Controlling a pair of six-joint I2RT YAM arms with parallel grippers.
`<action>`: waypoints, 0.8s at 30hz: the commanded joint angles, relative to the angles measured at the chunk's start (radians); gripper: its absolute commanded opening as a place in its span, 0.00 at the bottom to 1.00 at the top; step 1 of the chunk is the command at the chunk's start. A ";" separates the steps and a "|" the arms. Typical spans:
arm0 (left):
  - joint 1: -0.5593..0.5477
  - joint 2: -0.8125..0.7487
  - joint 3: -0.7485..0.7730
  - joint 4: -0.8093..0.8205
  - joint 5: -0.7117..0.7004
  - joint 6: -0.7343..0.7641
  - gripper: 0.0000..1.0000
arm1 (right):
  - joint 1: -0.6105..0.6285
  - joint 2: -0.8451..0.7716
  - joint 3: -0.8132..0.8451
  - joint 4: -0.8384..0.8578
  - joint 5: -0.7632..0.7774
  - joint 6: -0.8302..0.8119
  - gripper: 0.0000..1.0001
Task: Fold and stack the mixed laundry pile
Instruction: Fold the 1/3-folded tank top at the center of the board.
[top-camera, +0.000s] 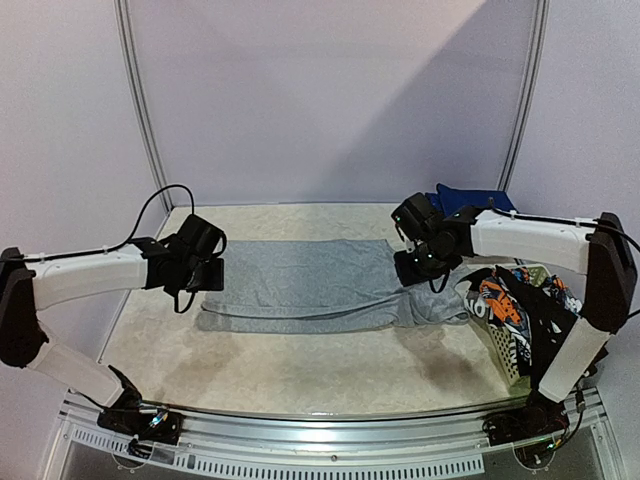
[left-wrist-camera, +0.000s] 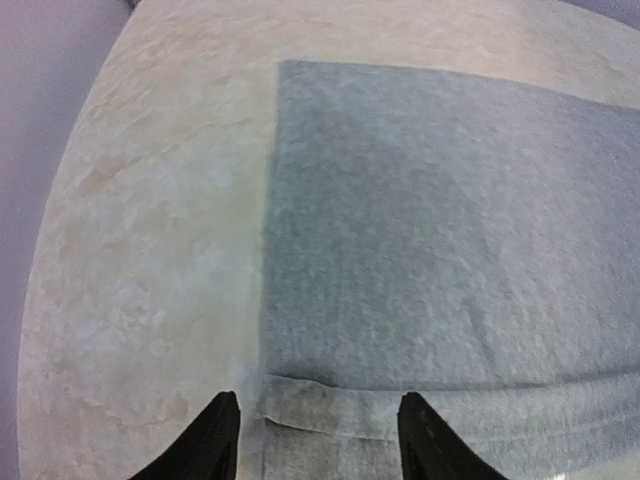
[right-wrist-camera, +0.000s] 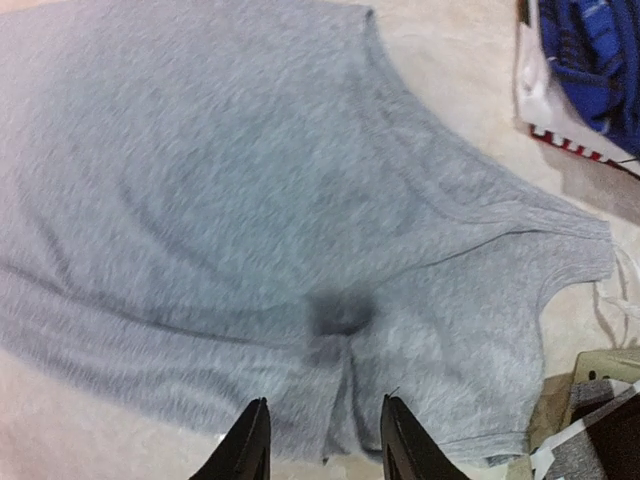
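A grey shirt (top-camera: 300, 285) lies flat across the middle of the table, folded lengthwise, its upper layer ending short of the near edge (left-wrist-camera: 430, 230). My left gripper (top-camera: 213, 273) hovers over the shirt's left end, open, with nothing between its fingers (left-wrist-camera: 318, 400). At the shirt's right end my right gripper (top-camera: 412, 268) is partly open well above the cloth (right-wrist-camera: 326, 402); a small pinched crease (right-wrist-camera: 340, 315) sits in front of its fingers. The rest of the mixed laundry pile, with an orange-black-white printed piece (top-camera: 500, 300) on top, fills the basket at the right.
A white lattice basket (top-camera: 505, 360) stands at the right front, close to the right arm. A navy blue piece (top-camera: 465, 197) lies at the back right (right-wrist-camera: 590, 60). The table's left edge (left-wrist-camera: 60, 250) runs beside the shirt's end.
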 joint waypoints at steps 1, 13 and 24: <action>-0.081 -0.065 -0.103 0.116 0.166 0.095 0.49 | 0.057 -0.031 -0.129 0.162 -0.206 -0.037 0.34; -0.179 -0.035 -0.213 0.260 0.350 0.111 0.31 | 0.134 0.162 -0.082 0.288 -0.367 -0.016 0.17; -0.242 0.061 -0.163 0.306 0.366 0.115 0.28 | 0.134 0.263 -0.006 0.284 -0.349 -0.018 0.14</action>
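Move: The near edge of the folded tank top runs some 10 cm below both hands: its middle is about 24 cm right and 6 cm back from the left hand, and about 28 cm left and 7 cm back from the right. From the right hand, the loose strap end lies level with it, about 9 cm right, the laundry basket 30 cm right and 3 cm back, and the blue stack roughly 22 cm ahead and 23 cm right. Empty-handed, both hands sweep inward towards the middle of the tank top's near edge, each travelling about 11 cm sideways while drawing back and sinking, the right one lower. The left turns nearly 30 degrees clockwise, the right less and counter-clockwise, both fingers narrowing; the right eases slightly forward at the end, its tips close over the layered edge, touch uncertain. ##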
